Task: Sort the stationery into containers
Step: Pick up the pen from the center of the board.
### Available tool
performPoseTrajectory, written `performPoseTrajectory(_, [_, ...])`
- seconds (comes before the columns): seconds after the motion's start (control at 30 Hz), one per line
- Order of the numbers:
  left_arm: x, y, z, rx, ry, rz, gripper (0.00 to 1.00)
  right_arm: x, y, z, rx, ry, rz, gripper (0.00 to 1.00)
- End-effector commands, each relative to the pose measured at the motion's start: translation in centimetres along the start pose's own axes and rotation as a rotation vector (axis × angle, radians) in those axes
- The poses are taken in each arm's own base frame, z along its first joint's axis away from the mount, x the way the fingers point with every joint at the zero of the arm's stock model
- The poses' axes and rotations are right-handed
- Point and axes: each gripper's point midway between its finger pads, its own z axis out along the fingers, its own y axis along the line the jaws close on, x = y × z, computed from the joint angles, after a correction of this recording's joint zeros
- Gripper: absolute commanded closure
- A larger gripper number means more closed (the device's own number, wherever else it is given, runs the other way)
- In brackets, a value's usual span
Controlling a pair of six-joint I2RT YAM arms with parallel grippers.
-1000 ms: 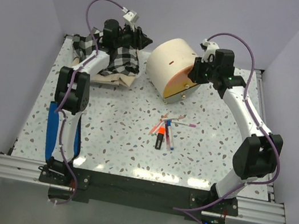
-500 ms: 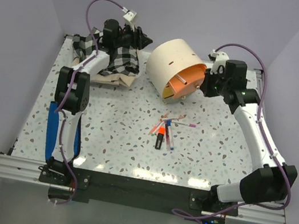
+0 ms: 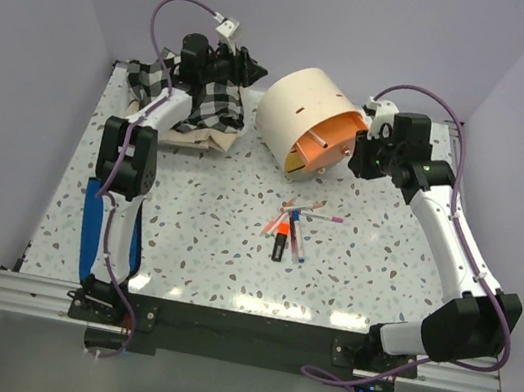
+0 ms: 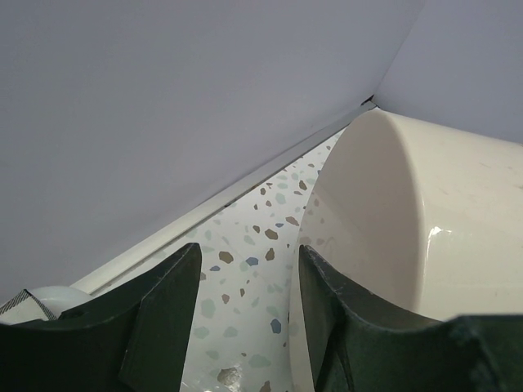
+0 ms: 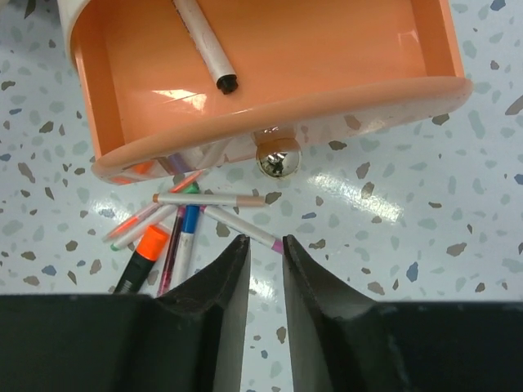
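The cream drum-shaped container (image 3: 298, 106) stands at the back with one orange drawer (image 5: 270, 73) pulled out; a white pen with a black tip (image 5: 203, 45) lies in it. My right gripper (image 5: 265, 243) hovers just off the drawer's gold knob (image 5: 276, 158), jaws slightly open and holding nothing. Loose stationery (image 3: 290, 226) lies mid-table: thin pens (image 5: 210, 199) and an orange highlighter (image 5: 143, 253). My left gripper (image 4: 245, 261) is open and empty at the back left of the container's cream wall (image 4: 392, 220).
A black-and-white checked cloth pile (image 3: 193, 98) lies at the back left under the left arm. A blue object (image 3: 87, 226) stands beside the left arm's base. White walls close in the table at the back and sides.
The orange drawer has slid out of the container. My right gripper pulled back with it, then released the knob and parted its jaws a little. The left arm has stayed still.
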Motion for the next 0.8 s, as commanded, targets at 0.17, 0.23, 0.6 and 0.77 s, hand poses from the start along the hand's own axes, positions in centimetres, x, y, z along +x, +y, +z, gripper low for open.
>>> performPoseTrajectory(0.17, [-7.0,-0.2,-1.4,-0.023,-0.112,0.125,0.42,2.6,3.3,-1.7,-0.209,0.047,-0.198,0.58])
performPoseTrajectory(0.23, [-8.1,0.0,-2.0,-0.039,-0.121,0.131,0.39,5.2,4.1,-1.3,-0.237,0.099,-0.304,0.56])
performPoseTrajectory(0.6, [-11.6,1.2,-7.4,-0.298,-0.069,0.104,0.00,12.0,7.5,2.9,-0.119,0.252,-0.171,0.53])
performPoseTrajectory(0.77, [-11.9,1.0,-11.5,-0.420,-0.042,0.078,0.00,14.5,9.5,4.8,-0.133,0.320,-0.193,0.56])
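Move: The blue-capped pen in the loose heap at the centre of the board lies roughly 7 cm back from the right hand, 8 cm to its left and 22 cm below. The orange highlighter is 4 cm left of that pen and 2 cm nearer the base; the pink-capped pen is 4 cm right of it and 6 cm farther out. The open drawer is about 10 cm ahead of the right hand, 5 cm left and 10 cm down. From the left hand the blue-capped pen is some 32 cm back, 17 cm right and 22 cm below. Down about 13 cm and back towards the base, then increasingly left, the right hand leaves the open drawer for the loose pens, tipping farther down, turning counter-clockwise and parting its fingers to about half open, still above the pens. Meanwhile the left hand rises some 10 cm and swings left, away from the cabinet, opening wide. ##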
